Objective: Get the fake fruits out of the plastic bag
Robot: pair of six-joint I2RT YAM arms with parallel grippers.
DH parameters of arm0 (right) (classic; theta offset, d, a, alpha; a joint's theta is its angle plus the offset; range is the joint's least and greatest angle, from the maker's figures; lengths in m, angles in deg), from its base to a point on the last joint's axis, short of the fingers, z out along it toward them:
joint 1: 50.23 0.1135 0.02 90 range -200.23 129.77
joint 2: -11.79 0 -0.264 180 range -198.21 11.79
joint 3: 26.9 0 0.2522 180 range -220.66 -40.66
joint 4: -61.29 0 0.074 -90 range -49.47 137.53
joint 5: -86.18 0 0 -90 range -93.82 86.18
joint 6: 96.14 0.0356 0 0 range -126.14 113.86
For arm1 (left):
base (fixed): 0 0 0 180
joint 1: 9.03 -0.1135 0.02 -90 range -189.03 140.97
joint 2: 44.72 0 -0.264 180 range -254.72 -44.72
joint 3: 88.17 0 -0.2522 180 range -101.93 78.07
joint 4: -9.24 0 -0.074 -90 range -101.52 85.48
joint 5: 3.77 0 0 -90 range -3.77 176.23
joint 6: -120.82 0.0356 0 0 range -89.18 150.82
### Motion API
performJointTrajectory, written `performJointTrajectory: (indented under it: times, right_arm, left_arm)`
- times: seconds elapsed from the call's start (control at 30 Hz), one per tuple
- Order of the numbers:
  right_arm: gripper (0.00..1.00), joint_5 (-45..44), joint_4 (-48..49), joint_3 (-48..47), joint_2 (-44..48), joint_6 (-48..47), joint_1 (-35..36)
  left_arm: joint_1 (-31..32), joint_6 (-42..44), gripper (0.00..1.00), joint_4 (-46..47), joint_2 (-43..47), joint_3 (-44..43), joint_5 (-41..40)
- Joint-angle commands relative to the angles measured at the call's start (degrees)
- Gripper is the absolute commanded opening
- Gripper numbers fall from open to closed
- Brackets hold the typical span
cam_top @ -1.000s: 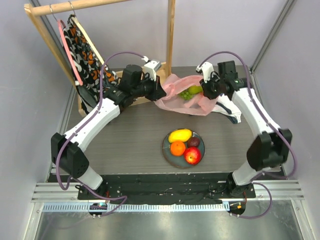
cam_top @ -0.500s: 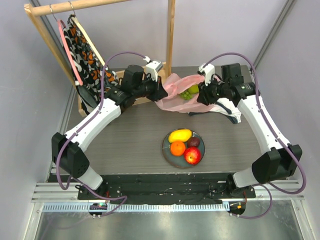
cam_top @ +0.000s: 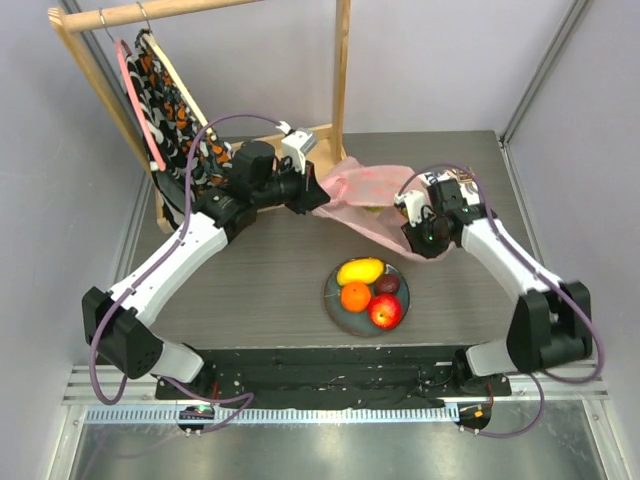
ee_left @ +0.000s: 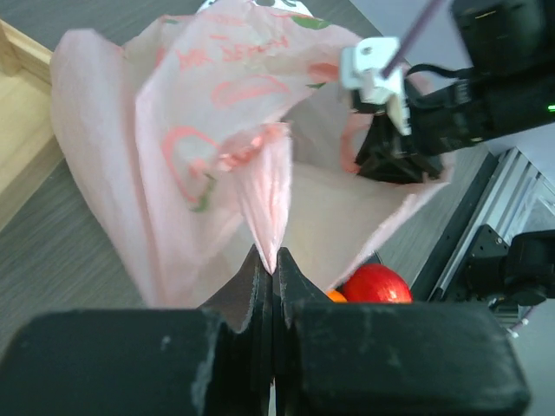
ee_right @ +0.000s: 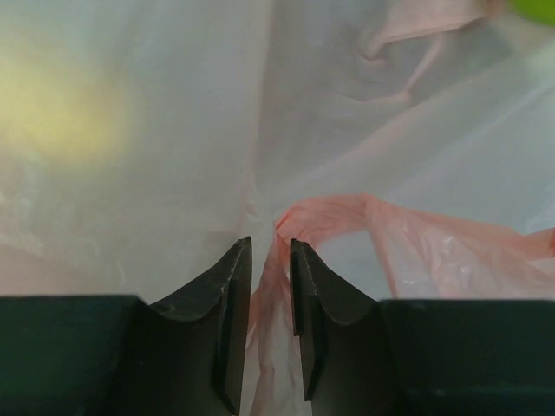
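The pink plastic bag (cam_top: 365, 188) is held above the table by my left gripper. My left gripper (cam_top: 307, 197) is shut on a fold of its left edge, seen pinched in the left wrist view (ee_left: 273, 264). My right gripper (cam_top: 411, 234) is part open around a twisted strip of the bag's near right edge (ee_right: 270, 251). A green patch (ee_right: 538, 7) and a yellow-green blur (ee_right: 61, 104) show through the plastic; in the top view the bag hides its contents. A mango (cam_top: 360, 270), an orange (cam_top: 355, 296), a dark purple fruit (cam_top: 387, 284) and a red apple (cam_top: 385, 311) lie on the plate (cam_top: 332, 303).
A wooden rack (cam_top: 342, 70) with a hanging patterned cloth (cam_top: 170, 115) stands at the back left, its base frame (cam_top: 322, 133) just behind the bag. The plate sits near the table's front, below the bag. The right arm's wrist (ee_left: 408, 143) shows beyond the bag in the left wrist view.
My right gripper swung from behind the bag down to its near right edge. The bag is now pulled wider, covering the green fruits. The left gripper shifted slightly toward the table's front.
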Motion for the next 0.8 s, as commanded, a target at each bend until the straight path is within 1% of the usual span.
performJointTrajectory:
  times: [0.0,0.07,0.13,0.17,0.2,0.23,0.37,0.4,0.47,0.5,0.57,0.63,0.7,0.73,0.77]
  right_arm:
    - [0.34,-2.23,-1.15,-0.35,10.53,0.98,0.19]
    - [0.36,-3.55,1.13,-2.97,8.96,1.68,0.27]
    - [0.38,-4.61,3.58,-5.44,5.01,1.95,0.27]
    - [0.42,-4.78,4.47,-7.28,3.78,1.95,0.28]
    - [0.44,-4.96,5.52,-7.91,1.68,1.86,0.28]
    - [0.46,-4.96,7.18,-8.44,0.79,1.17,0.19]
    - [0.52,-5.05,8.34,-10.9,-3.17,1.16,0.28]
    - [0.57,-5.31,8.69,-10.99,-3.7,1.68,0.19]
    - [0.64,-6.63,10.36,-11.43,-5.55,4.22,0.19]
    - [0.74,-6.98,11.06,-11.43,-5.99,4.93,0.19]
    - [0.79,-7.16,11.68,-11.52,-7.57,6.07,0.19]
    - [0.82,-6.9,13.08,-11.78,-8.8,6.34,0.19]
    - [0.84,-3.92,13.7,-12.48,-9.94,4.95,0.19]
    - [0.9,-2.43,13.79,-13.44,-10.47,3.98,0.19]
    - [0.9,-0.5,13.88,-13.97,-12.3,3.01,0.19]
  left_arm:
    - [0.27,-1.36,0.0,1.31,1.55,1.78,3.27]
    - [0.8,-2.06,0.0,2.02,0.77,2.49,3.53]
    - [1.67,-2.77,0.0,2.72,0.24,3.45,3.53]
    - [2.12,-2.77,0.0,2.9,-0.11,3.72,3.53]
    - [2.55,-2.77,0.0,3.07,-0.03,4.07,3.45]
    - [3.17,-2.86,0.0,3.16,-0.12,4.33,3.36]
    - [3.79,-2.33,0.0,3.42,0.06,4.77,3.27]
    - [3.79,-2.07,0.0,3.34,0.23,4.95,3.01]
    - [3.79,-1.54,0.0,3.34,0.23,5.3,3.0]
    - [3.79,-1.45,0.0,3.34,0.23,5.48,3.01]
    - [3.79,-1.36,0.0,3.42,0.23,5.91,3.09]
    - [3.79,-1.36,0.0,3.6,0.32,6.35,3.01]
    - [3.79,-1.19,0.0,3.6,0.23,6.71,2.92]
    - [3.79,-1.19,0.0,3.6,0.06,6.97,2.92]
    - [3.79,-1.28,0.0,3.6,0.15,7.06,2.92]
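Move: The green apple lies in the bag about 10 cm straight ahead of the right gripper and some 3 cm lower, largely hidden by plastic. Green grapes show roughly 12 cm left and 9 cm ahead of this hand; the fruit plate's middle is about 14 cm left, 12 cm back and 6 cm below. From the left gripper, which already pinches the bag's edge, the apple is some 24 cm right, 7 cm ahead and 20 cm down. Raise the right gripper about 6 cm off the bag's near rim, drawing back slightly first, then reach forward over the rim and sink towards the green apple, ending some 8 cm farther out. Open its fingers from a third to nearly wide and tilt them about 10 degrees more forward. Meanwhile lower the left gripper about 5 cm and draw it back a little, keeping its pinch on the bag. ##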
